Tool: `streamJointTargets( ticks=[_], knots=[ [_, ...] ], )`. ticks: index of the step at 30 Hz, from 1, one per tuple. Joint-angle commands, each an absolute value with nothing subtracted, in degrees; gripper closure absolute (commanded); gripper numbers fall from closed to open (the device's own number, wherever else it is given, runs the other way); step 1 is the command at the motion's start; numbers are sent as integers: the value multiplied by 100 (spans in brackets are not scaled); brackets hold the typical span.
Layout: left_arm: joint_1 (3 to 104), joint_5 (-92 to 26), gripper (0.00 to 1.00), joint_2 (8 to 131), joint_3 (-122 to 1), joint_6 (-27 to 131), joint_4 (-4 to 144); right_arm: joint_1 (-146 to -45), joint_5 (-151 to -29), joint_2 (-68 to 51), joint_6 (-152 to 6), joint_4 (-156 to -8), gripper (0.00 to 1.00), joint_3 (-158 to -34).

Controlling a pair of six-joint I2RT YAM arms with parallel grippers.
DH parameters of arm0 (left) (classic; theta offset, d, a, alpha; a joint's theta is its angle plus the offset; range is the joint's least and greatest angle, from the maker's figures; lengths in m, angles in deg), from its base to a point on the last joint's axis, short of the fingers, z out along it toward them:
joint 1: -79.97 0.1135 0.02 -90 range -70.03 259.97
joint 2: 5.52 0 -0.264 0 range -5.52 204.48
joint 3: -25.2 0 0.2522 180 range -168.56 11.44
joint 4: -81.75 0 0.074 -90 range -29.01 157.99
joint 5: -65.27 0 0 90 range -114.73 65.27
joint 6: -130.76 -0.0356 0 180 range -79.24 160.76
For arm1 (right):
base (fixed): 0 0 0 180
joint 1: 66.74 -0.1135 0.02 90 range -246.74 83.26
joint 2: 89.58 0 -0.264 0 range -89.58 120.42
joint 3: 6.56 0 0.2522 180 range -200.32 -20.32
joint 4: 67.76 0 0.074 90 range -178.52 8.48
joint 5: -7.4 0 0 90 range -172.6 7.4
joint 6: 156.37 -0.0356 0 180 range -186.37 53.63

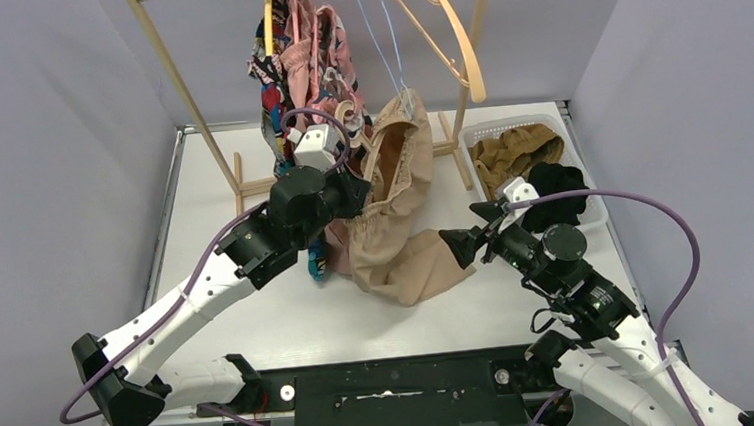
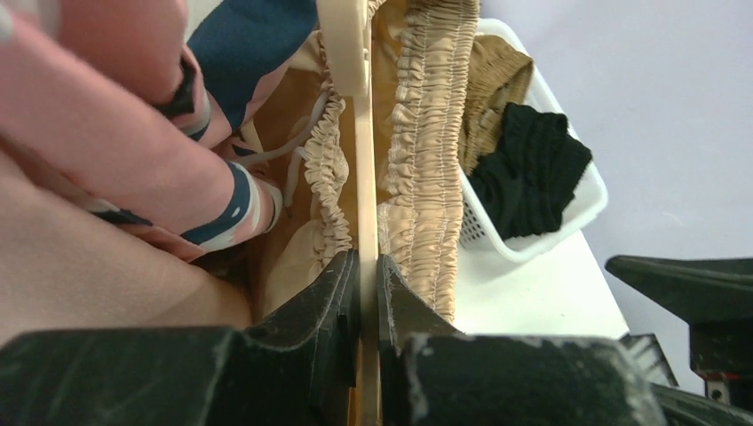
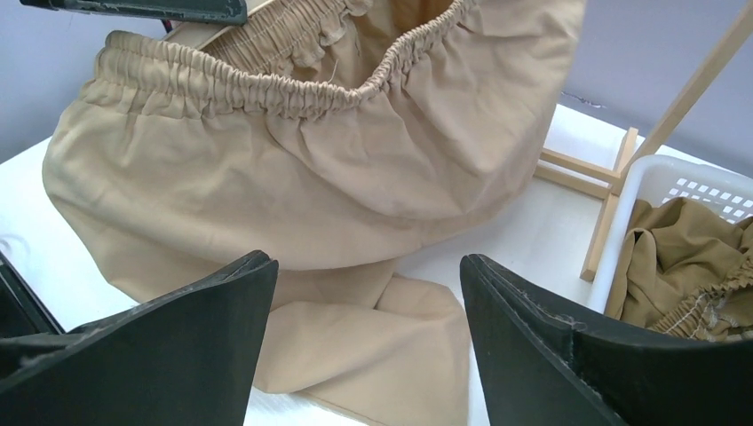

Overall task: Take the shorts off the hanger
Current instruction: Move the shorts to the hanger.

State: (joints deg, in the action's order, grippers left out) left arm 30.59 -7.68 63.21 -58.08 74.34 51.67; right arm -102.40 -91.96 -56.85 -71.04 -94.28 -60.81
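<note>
Beige shorts (image 1: pixel 397 197) hang with the waistband up and the legs slumped on the table. My left gripper (image 1: pixel 362 192) reaches into the waistband. In the left wrist view that gripper (image 2: pixel 368 259) is shut on the flat wooden bar of the hanger (image 2: pixel 364 169), with gathered beige elastic (image 2: pixel 426 133) on both sides. To the right of the shorts' legs, my right gripper (image 1: pixel 464 227) is open. In the right wrist view it (image 3: pixel 364 266) holds nothing, and the beige shorts (image 3: pixel 293 177) lie just beyond its tips.
A white basket (image 1: pixel 507 129) at the back right holds mustard-brown shorts (image 1: pixel 514 153) and black shorts (image 1: pixel 557 185). Pink and comic-print shorts (image 1: pixel 288 69) hang on the wooden rack (image 1: pixel 178 82), beside an empty wooden hanger (image 1: pixel 451 37). The rack's foot (image 3: pixel 613 177) stands by the basket.
</note>
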Motion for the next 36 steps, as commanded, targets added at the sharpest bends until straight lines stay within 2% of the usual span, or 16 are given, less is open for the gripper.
streamJointTargets(
  ticks=[1,4,10,17,26,36],
  knots=[
    [3103,-170,100,6434,-6491,7202,5205,-10216,-9043,-5627,-7252,-8941,23,-6297],
    [3102,-128,100,6396,-6533,7069,5029,-10217,-8947,-5672,-7237,-8961,23,-6248],
    [3105,-1282,100,5943,-6309,6401,5146,-10217,-8836,-5711,-7171,-8883,22,-6133],
    [3122,-1656,100,5564,-6118,5999,5042,-10210,-8772,-5645,-7136,-8785,22,-6067],
    [3145,-3037,100,5763,-6279,4630,3864,-10207,-8908,-5801,-7221,-9001,22,-6189],
    [3154,-3710,100,5839,-5957,4206,3569,-10208,-8635,-5057,-7413,-9268,22,-6523]
  ],
)
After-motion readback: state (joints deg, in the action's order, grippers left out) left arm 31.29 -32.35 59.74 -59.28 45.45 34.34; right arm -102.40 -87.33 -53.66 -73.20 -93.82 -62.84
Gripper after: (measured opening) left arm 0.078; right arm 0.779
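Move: The left hand holds the beige shorts' hanger. The middle of their waistband lies about 7 cm ahead and 7 cm right of it at much its height; the patterned pink shorts hang some 16 cm ahead and 3 cm left, and the empty blue hanger about 14 cm ahead, 9 cm right and 10 cm up. From the empty right hand that waistband is some 14 cm ahead, 11 cm left and slightly higher, and the white basket about 13 cm ahead, 18 cm right and 22 cm down. Keeping its pinch on the wooden hanger inside the beige shorts, the left hand edges about 1 cm forward, then draws back away from the rack by some 7 cm from where it began, rising about 3 cm on the way before sinking to 4 cm below its start, while it turns some 35 degrees clockwise and rolls its left side up by 20-odd degrees. This swings the waistband's free end down and round towards the right hand, which stays almost in place, fingers wide open and empty, and eases only a centimetre or two forward at the end. ##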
